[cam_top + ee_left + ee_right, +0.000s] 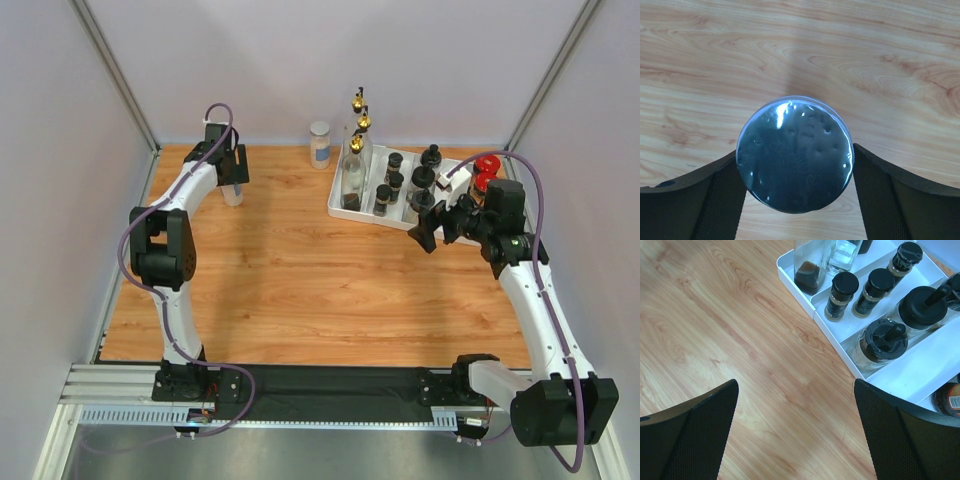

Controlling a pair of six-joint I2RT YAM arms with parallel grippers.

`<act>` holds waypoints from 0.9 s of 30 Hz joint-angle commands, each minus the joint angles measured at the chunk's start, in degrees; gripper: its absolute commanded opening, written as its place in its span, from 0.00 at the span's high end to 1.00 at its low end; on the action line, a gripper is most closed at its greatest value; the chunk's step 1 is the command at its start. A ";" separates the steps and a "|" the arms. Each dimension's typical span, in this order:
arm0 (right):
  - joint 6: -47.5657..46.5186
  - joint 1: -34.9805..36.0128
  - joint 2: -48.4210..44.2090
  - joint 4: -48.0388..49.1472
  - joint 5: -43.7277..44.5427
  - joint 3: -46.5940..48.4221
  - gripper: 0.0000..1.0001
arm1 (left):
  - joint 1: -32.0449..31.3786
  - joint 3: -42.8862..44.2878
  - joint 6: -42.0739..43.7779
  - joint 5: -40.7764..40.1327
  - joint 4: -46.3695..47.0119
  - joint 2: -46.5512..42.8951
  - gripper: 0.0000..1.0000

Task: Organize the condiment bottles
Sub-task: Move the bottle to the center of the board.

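Note:
My left gripper is at the far left of the table, closing on a silver-lidded clear jar. In the left wrist view the round silver lid fills the gap between both fingers. A second silver-lidded jar stands at the back, left of the white tray. The tray holds three gold-spouted glass bottles, small black-capped spice jars, wider black-lidded jars and two red-lidded jars. My right gripper is open and empty over the wood by the tray's front edge.
The right wrist view shows spice jars, a black-lidded jar and a bottle with dark liquid in the tray's compartments. Grey walls enclose the table on three sides. The black base rail runs along the near edge.

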 commanded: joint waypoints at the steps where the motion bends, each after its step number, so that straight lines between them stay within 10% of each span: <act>1: -1.03 -0.15 0.07 0.75 0.86 0.74 0.00 | 0.46 2.86 3.42 -0.57 0.89 0.04 0.16; 13: -1.47 -0.07 0.25 0.58 1.39 0.82 0.00 | 0.46 -1.62 11.69 3.29 7.39 -2.77 0.74; 27: -1.47 -0.15 0.51 0.58 1.56 0.74 0.00 | -0.86 -20.86 12.04 22.53 21.02 -16.57 0.81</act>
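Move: The white-labelled bottle stands between the left hand's still parted fingers, its middle about 3 cm below the hand point. From that hand the board's center lies some 23 cm right and 14 back, the other white-labelled bottle about 24 cm right and 11 farther out, and the nearest gold-topped bottle roughly 32 cm right, nearly level. For the right hand, the bottle to grip is about 50 cm left, 20 ahead and 15 lower. Nearly in place at first, the left hand closes its fingers by about a quarter of their range until they pinch the bottle from both sides just below the cap. Then, keeping that grip, it takes the bottle right and back towards the board's center, about 5 cm at almost unchanged height, while the hand turns some 20 degrees clockwise. ##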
